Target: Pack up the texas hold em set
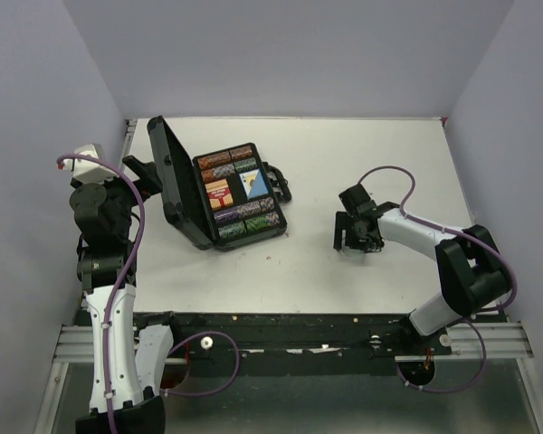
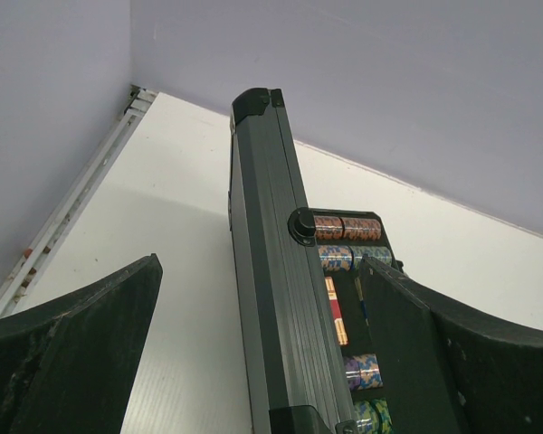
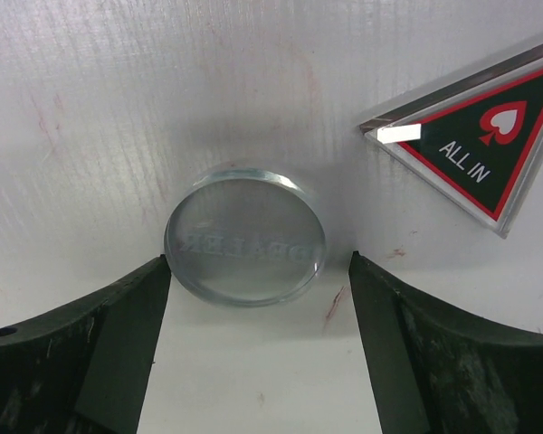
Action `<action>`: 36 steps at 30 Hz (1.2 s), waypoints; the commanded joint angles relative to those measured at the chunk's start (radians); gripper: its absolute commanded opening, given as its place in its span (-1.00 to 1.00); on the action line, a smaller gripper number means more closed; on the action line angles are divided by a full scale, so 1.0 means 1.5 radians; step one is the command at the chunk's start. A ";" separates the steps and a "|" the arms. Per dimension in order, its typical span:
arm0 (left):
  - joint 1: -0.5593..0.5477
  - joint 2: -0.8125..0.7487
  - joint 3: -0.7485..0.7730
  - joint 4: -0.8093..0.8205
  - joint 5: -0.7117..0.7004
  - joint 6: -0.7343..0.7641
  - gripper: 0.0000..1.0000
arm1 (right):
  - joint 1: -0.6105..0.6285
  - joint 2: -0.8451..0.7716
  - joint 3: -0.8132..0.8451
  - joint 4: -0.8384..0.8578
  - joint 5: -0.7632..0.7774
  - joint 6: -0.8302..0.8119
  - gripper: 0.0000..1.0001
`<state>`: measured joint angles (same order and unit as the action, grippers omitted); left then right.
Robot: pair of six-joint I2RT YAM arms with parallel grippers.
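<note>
The black case (image 1: 185, 226) of the texas hold em set lies open at the table's left, its lid (image 1: 169, 176) standing upright. Rows of multicoloured chips (image 1: 247, 212) and a red deck (image 1: 219, 192) and blue deck (image 1: 253, 183) fill its tray. My left gripper (image 2: 261, 262) is open, its fingers (image 2: 81, 339) straddling the lid's edge (image 2: 271, 298) without touching it. My right gripper (image 3: 258, 262) points down at the table, open, with a clear round dealer button (image 3: 244, 237) lying flat between its fingertips. A triangular "ALL IN" marker (image 3: 484, 136) lies just beyond it to the right.
The case's handle (image 1: 279, 183) sticks out toward the table's middle. Purple walls close in the back and both sides of the white table (image 1: 362, 163). A metal rail (image 1: 290, 339) runs along the near edge by the arm bases.
</note>
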<state>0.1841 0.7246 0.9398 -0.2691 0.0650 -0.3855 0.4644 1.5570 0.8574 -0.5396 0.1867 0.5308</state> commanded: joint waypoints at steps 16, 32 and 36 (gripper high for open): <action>0.003 -0.004 -0.008 0.016 0.012 0.012 0.97 | -0.001 0.014 0.000 0.005 -0.020 -0.029 -0.03; 0.003 -0.005 -0.009 0.017 0.013 0.012 0.97 | 0.144 0.135 0.368 -0.020 -0.047 -0.102 -0.14; 0.004 -0.004 -0.009 0.018 0.012 0.012 0.97 | 0.180 0.255 0.525 -0.020 -0.048 -0.125 -0.14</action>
<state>0.1841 0.7246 0.9398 -0.2691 0.0650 -0.3813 0.6914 1.7996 1.4765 -0.5678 0.1295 0.3981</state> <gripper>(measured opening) 0.988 0.673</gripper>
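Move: The clear dealer disc lies on the table right between the right hand's open, downward-pointing fingers, its middle about 1 cm below the hand point. The ALL IN triangle is some 6 cm to its right and 3 cm farther out. The open chip case is centred roughly 26 cm to the left and 15 cm ahead, its carry handle about 17 cm left and 18 cm ahead. From the idle left hand the disc lies some 40 cm to the right, 3 cm back and 33 cm below. The right hand stays down at the table while its partly open fingers close the rest of the way onto the rim of the dealer disc, pinching it edge to edge with the fingers still well apart. It then lifts the disc and speeds off towards the open case, about 17 cm left, 11 cm up and 9 cm forward, turning some 20 degrees counter-clockwise and swinging the fingertips forward and up while keeping its hold. ##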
